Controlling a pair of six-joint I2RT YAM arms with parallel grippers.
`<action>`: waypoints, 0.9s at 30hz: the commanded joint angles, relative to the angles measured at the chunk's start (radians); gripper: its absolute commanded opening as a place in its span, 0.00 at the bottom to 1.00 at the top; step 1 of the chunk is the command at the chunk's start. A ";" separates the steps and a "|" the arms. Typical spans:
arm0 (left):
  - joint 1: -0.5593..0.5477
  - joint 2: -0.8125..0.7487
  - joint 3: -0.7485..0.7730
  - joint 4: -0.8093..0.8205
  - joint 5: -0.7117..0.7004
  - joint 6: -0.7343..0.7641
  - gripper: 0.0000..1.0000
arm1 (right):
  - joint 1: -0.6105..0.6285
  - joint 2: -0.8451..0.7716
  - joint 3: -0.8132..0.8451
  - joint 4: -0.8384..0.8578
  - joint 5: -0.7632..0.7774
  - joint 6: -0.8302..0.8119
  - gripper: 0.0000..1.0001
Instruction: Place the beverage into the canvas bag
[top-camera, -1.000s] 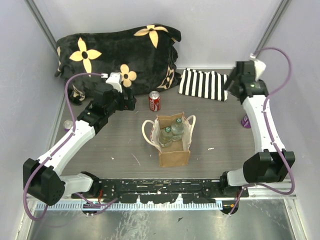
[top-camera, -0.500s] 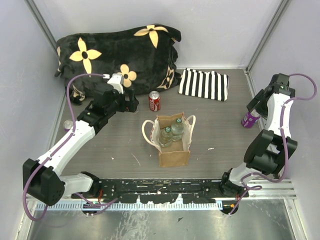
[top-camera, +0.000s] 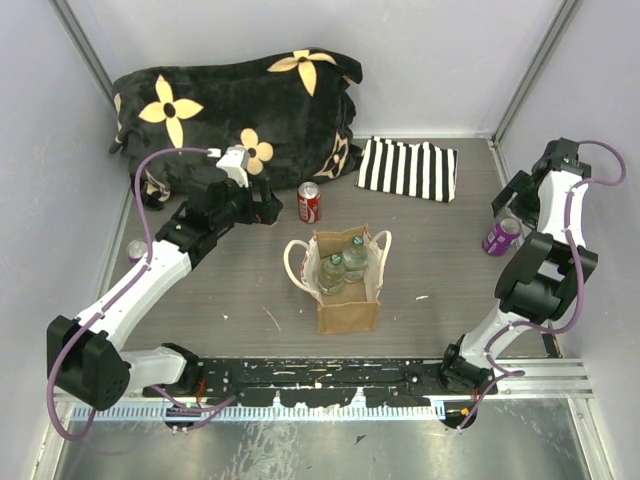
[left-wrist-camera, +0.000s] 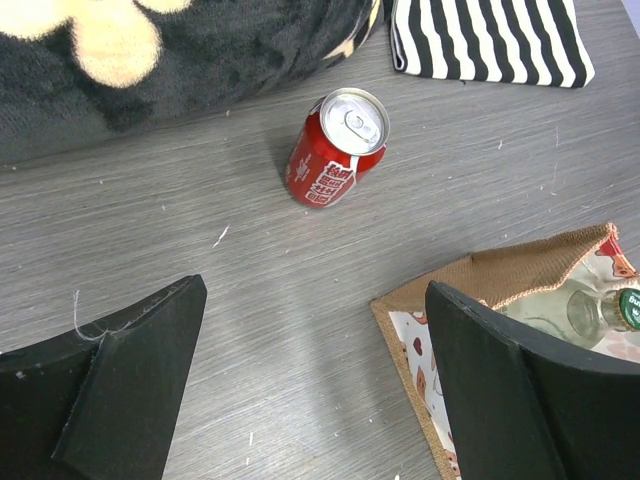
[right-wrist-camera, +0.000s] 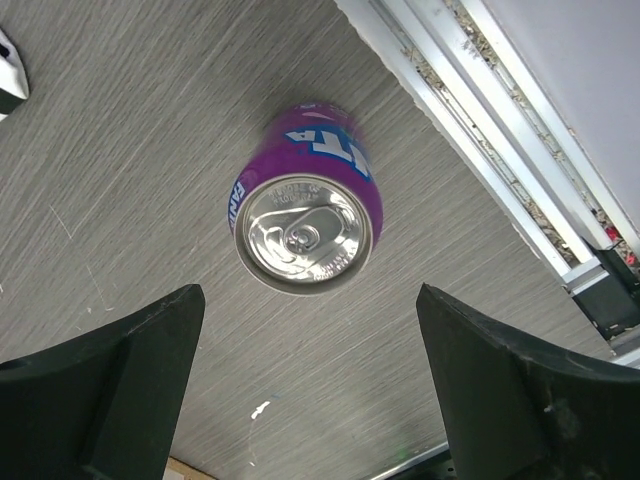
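The tan canvas bag (top-camera: 348, 305) stands mid-table with cream handles and two clear bottles (top-camera: 343, 262) inside; its brown rim (left-wrist-camera: 500, 280) shows in the left wrist view. A red beverage can (top-camera: 309, 203) (left-wrist-camera: 337, 146) stands upright behind the bag. My left gripper (top-camera: 266, 206) (left-wrist-camera: 315, 300) is open just left of it, with nothing between the fingers. A purple beverage can (top-camera: 501, 236) (right-wrist-camera: 305, 225) stands upright near the right edge. My right gripper (top-camera: 512, 197) (right-wrist-camera: 310, 300) hovers open over it, apart from it.
A black blanket with yellow flowers (top-camera: 240, 110) fills the back left. A black-and-white striped cloth (top-camera: 408, 168) lies at the back right. Another small can (top-camera: 135, 249) stands by the left wall. A metal rail (right-wrist-camera: 480, 130) runs close beside the purple can.
My right arm has swung from beside the striped cloth to the right edge, over the purple can, and its jaws have widened. The left gripper has edged slightly toward the red can.
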 joint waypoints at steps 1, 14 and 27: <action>0.007 0.012 -0.014 0.048 0.026 -0.010 0.98 | -0.003 0.027 0.050 -0.009 -0.024 -0.015 0.93; 0.025 0.023 -0.034 0.061 0.031 -0.011 0.98 | -0.002 0.115 0.027 -0.006 -0.019 -0.008 0.87; 0.031 0.025 -0.031 0.063 0.033 -0.017 0.98 | -0.002 0.116 0.000 0.002 -0.015 -0.024 0.31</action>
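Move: Directly beneath the right hand stands the purple can, its middle some 7 cm below the finger pads. The canvas bag lies about 43 cm to that can's left and 12 cm nearer the base, the striped cloth about 25 cm left and 24 cm farther out. A metal rail runs level with the can, roughly 8 cm to its right. From the left hand the purple can is about 64 cm right, 4 cm back and 15 cm below. Sinking almost straight down by about 5 cm, the open right hand brings its fingers down on either side of the purple can's upper part, tipping a little closer to vertical as it goes. The descent then eases to a stop and the fingers close roughly a third of their range, pinching the can just below its lid. ##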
